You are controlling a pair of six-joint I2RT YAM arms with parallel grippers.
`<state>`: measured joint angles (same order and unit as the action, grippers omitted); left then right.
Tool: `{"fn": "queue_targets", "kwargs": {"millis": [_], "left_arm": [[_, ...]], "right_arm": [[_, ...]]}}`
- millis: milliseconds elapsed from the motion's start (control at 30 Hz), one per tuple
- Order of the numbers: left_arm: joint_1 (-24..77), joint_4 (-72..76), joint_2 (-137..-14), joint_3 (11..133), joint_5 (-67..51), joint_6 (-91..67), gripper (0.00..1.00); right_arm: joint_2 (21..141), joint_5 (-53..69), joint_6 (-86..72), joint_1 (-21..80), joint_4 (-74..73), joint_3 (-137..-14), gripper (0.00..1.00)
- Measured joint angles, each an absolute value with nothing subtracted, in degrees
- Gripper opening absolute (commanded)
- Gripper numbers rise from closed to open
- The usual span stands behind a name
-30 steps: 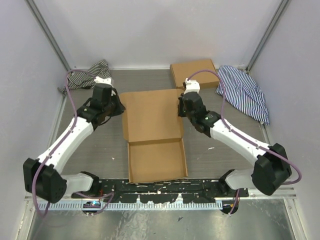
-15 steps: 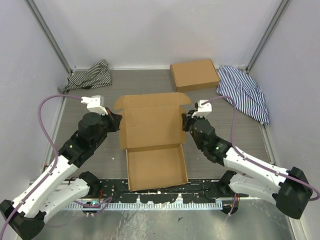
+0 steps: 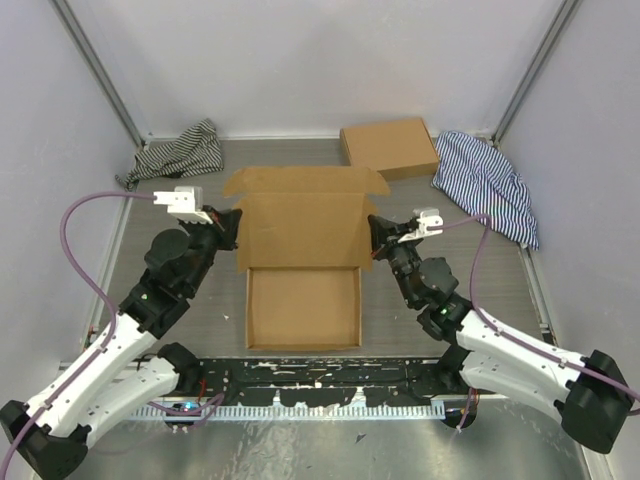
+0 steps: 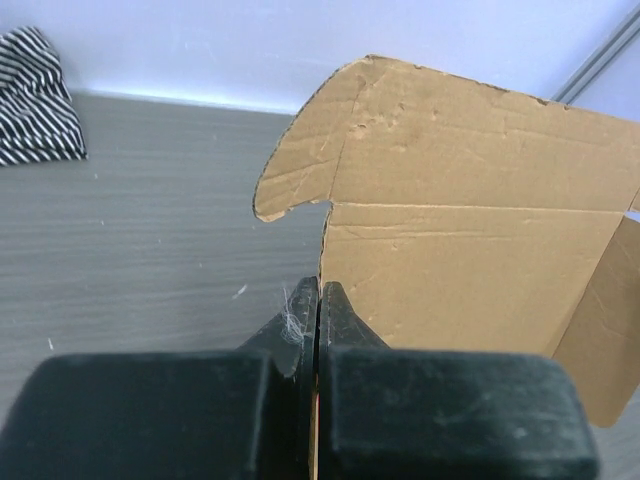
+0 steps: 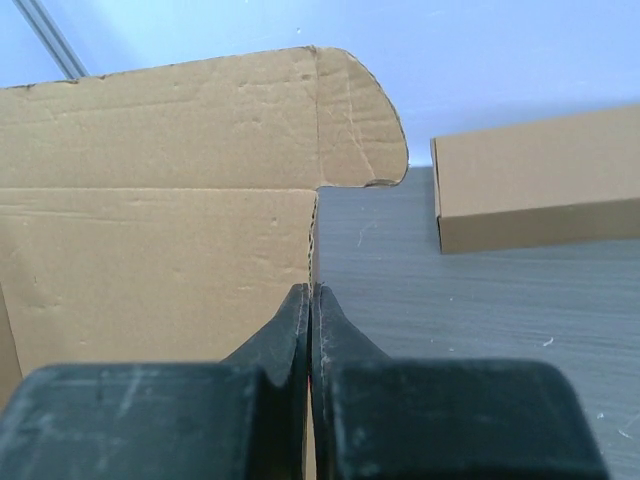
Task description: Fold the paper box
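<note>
The paper box point(image 3: 304, 308) is brown cardboard, with its shallow tray lying on the table's near middle. Its lid panel point(image 3: 303, 228) stands up behind the tray, and rounded flaps stick out at both top corners. My left gripper point(image 3: 234, 228) is shut on the lid's left edge. The left wrist view shows that gripper point(image 4: 318, 286) with the cardboard edge between its closed tips and the paper box point(image 4: 470, 250) to the right. My right gripper point(image 3: 375, 234) is shut on the lid's right edge. In the right wrist view this gripper point(image 5: 310, 290) pinches the paper box point(image 5: 150, 240) along that edge.
A second, closed flat cardboard box point(image 3: 388, 147) lies at the back right and also shows as a box point(image 5: 540, 190) in the right wrist view. A striped cloth point(image 3: 180, 150) sits at the back left and another striped cloth point(image 3: 490, 185) at the back right. Walls enclose the table.
Both grippers have risen while holding the lid's side edges. The lid has risen from a slant to standing more upright behind the tray.
</note>
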<state>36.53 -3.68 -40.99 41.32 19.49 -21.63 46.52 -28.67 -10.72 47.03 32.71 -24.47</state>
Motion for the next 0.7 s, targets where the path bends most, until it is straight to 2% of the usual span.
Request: {"fn": "queue_targets", "kwargs": {"millis": [100,133,167,267,367,500,700], "left_arm": [[36.53,1.34,-41.41,39.24,19.73,-18.96,0.00],[36.56,2.61,-41.41,38.46,19.92,-18.41,0.00],[36.53,3.86,-41.41,37.54,20.10,-17.91,0.00],[36.53,6.72,-41.39,34.94,20.29,-16.60,0.00],[36.56,9.02,-40.75,32.51,19.90,-15.64,0.00],[36.60,11.35,-38.13,29.58,18.17,-14.28,0.00],[36.60,12.62,-31.33,27.94,13.78,-13.32,0.00]], "right_arm": [[48.77,-28.51,-9.04,47.03,37.39,-23.31,0.02],[49.32,-28.53,-8.67,47.00,38.46,-22.83,0.06],[49.56,-28.58,-8.51,47.00,39.03,-22.44,0.13],[48.66,-28.47,-9.06,47.03,37.87,-21.91,0.53],[44.45,-28.45,-11.25,47.03,30.92,-22.74,0.71],[41.23,-29.12,-13.96,47.03,14.37,-30.89,0.78],[46.19,-29.58,-17.69,47.03,-16.69,-54.37,0.74]]}}
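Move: The lid stands raised with both hands already pinching its side edges: its middle is about 12 cm right of the left hand and some 14 cm left of the right, 2 cm back and 5 cm below each. The box base sits under it, about 14 cm back and 18 cm below both hands, 12 cm right of the left hand. The small carton is roughly 24 cm ahead of the right hand, 5 cm to its right and 18 cm below. The lid's right edge is let go: the right hand dips about 1 cm, its fingers open wide, and it backs off, rising some 5 cm, drifting slightly back and right while tipping down about 15 degrees. The left fingers keep their pinch on the left edge, easing a little forward and down, then drawing back about 3 cm and up again, tilting upward. ##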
